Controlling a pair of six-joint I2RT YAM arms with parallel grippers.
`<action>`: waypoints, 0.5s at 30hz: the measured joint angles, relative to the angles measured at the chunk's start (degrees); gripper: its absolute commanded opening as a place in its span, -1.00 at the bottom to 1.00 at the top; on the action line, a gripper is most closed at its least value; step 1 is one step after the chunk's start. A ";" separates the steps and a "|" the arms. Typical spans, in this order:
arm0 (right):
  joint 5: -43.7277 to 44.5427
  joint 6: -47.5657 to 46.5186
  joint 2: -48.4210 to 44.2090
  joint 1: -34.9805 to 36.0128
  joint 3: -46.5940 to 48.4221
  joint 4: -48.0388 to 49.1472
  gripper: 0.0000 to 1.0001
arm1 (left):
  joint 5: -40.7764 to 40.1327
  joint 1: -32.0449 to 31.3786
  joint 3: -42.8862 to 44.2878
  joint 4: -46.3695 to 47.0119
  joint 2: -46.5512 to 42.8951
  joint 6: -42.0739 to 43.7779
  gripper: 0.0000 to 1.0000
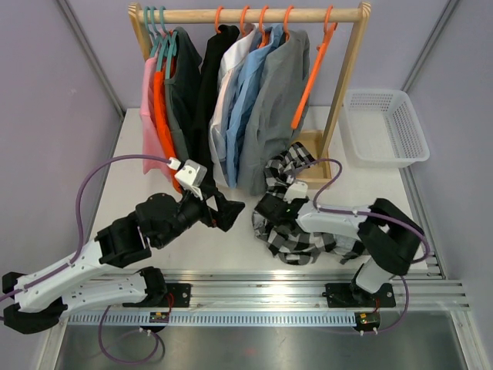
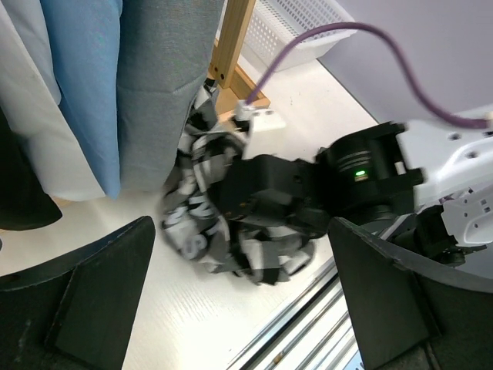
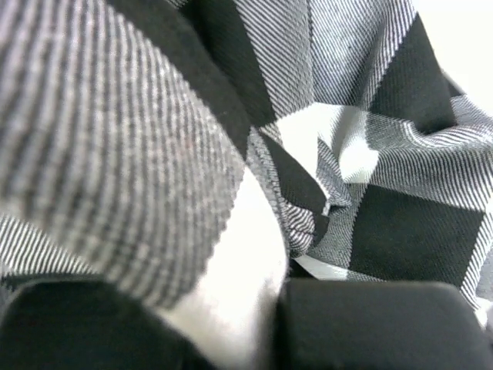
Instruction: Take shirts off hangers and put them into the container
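The black-and-white plaid shirt (image 1: 296, 240) lies crumpled on the table in front of the rack, off any hanger. My right gripper (image 1: 267, 214) is pressed into it, fingers shut on a fold of the plaid cloth (image 3: 385, 154), which fills the right wrist view. My left gripper (image 1: 231, 210) hovers open just left of the heap, holding nothing; the plaid shirt (image 2: 202, 225) lies beyond its fingers (image 2: 92, 293). One orange hanger (image 1: 312, 77) hangs bare on the rail. A grey shirt (image 1: 277, 108) and a light blue shirt (image 1: 246, 100) hang beside it. The white container (image 1: 383, 158) stands at the far right.
More shirts hang on the wooden rack (image 1: 262, 14): white (image 1: 226, 92), black (image 1: 206, 100), dark grey (image 1: 183, 85), orange (image 1: 162, 116) and pink (image 1: 149, 116). The rack's right post (image 1: 343, 92) and flat base (image 1: 314, 146) stand between the heap and the basket.
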 measured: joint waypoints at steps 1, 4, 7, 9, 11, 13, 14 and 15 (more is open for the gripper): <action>0.68 1.53 -2.08 -0.13 -0.83 -3.65 -1.00 | 0.02 0.00 0.00 0.00 0.13 -0.02 0.98; 4.79 6.43 -10.82 -0.46 -1.31 -16.81 -1.00 | 0.28 0.00 0.00 0.02 0.76 -0.15 0.98; 10.88 13.07 -21.57 -0.55 1.64 -29.81 -1.00 | 0.70 0.00 0.00 0.07 2.16 -0.20 0.97; 15.67 18.12 -26.84 -0.70 5.92 -38.34 -1.00 | 1.07 -0.04 0.00 0.24 3.23 -0.20 0.98; 20.37 22.82 -30.25 -1.27 10.43 -43.87 -1.00 | 1.73 -0.04 0.02 0.59 4.28 -0.17 0.98; 24.17 25.66 -31.93 -3.13 14.86 -47.19 -1.00 | 2.47 -0.04 0.24 0.83 5.33 -0.17 0.98; 25.59 26.05 -32.22 -4.48 16.68 -48.06 -1.00 | 2.84 -0.04 0.50 0.87 5.92 -0.17 0.98; 27.28 26.18 -32.44 -6.43 18.78 -48.89 -1.00 | 3.30 -0.04 0.87 0.87 6.54 -0.17 0.98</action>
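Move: Some 38 cm to the right of the right hand, which already grips the plaid shirt close to the table, and about 27 cm farther out stands the container, its middle about 3 cm higher. The rack's right foot is roughly 15 cm ahead and 18 cm right; the grey shirt hangs about 14 cm ahead, about level sideways, its middle some 22 cm up. From the left hand the container lies about 48 cm right, 36 cm ahead and 27 cm below. Hoisting the pinched plaid shirt off the table, the right hand rises about 25 cm and swings some 16 cm right, towards the container, after first easing back a little. The wrist turns roughly 30 degrees clockwise while its fingers tilt up by nearly as much, still shut on the cloth. The open, empty left hand drifts about 3 cm right and 2 cm down. ##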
